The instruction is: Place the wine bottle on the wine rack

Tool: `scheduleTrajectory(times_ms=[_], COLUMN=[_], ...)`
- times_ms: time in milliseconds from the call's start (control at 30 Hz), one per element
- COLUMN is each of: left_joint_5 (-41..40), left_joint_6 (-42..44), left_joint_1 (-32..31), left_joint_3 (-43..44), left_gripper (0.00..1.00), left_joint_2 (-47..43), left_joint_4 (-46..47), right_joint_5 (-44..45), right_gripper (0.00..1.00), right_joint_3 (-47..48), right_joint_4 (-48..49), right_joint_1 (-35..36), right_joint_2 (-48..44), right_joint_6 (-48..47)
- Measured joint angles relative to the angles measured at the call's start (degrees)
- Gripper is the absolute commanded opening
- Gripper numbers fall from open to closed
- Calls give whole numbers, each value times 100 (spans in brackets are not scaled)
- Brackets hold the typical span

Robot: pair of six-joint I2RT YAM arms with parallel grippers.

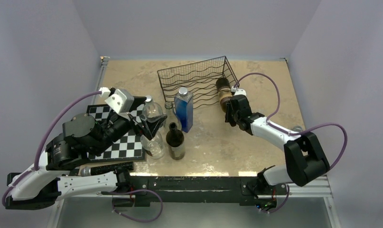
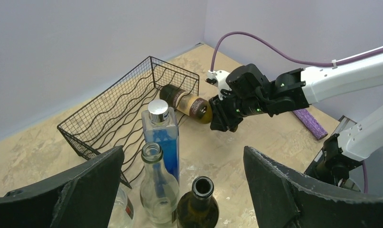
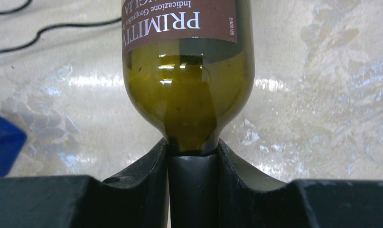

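The wine bottle (image 1: 222, 95), dark green with a brown label, lies level above the table. My right gripper (image 3: 192, 147) is shut on its black-capped neck. The bottle's base (image 2: 172, 94) points at the right end of the black wire wine rack (image 1: 194, 80); I cannot tell whether it touches the wires. In the left wrist view the right gripper (image 2: 222, 116) shows just right of the rack (image 2: 123, 109). My left gripper (image 1: 149, 126) stands open over the group of upright bottles with nothing held between its fingers (image 2: 275, 180).
In front of the rack stand a blue square bottle (image 1: 183, 109), a clear bottle (image 1: 170, 114) and a dark open bottle (image 1: 175, 142). Another clear bottle (image 1: 152, 142) stands by the chessboard (image 1: 118, 145). A purple strip (image 2: 309, 122) lies at the right.
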Motion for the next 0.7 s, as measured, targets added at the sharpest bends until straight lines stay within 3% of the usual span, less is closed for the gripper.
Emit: scheduleTrajectory(times_ms=[700], left_joint_5=[245], left_joint_6=[-20], left_joint_1=[0], left_joint_3=[131], left_gripper=[99], left_joint_2=[122], left_joint_4=[-153], right_joint_5=[-1552], right_gripper=[0], right_joint_3=[566], right_joint_4=[1167], right_joint_1=[-787], right_joint_2=[1108], right_joint_6=[721])
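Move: The right hand already holds the wine bottle by the neck, base end ahead. The rack's right-end bay lies about 13 cm ahead and 4 cm left of that hand, roughly 3 cm lower; the rack's right end panel is some 17 cm ahead and 1 cm right. The blue bottle stands around 22 cm left and 3 cm back. From the idle left hand the bay is about 30 cm ahead, 31 cm right and 39 cm below. Still pinching the neck, the right hand feeds the bottle base-first deeper between the wavy wires of the rack's right end, going about 6 cm forward with a drift of 2 cm to the left at nearly constant height. As it goes, the wrist rolls some 15 degrees, left side rising; the fingers keep their hold. ##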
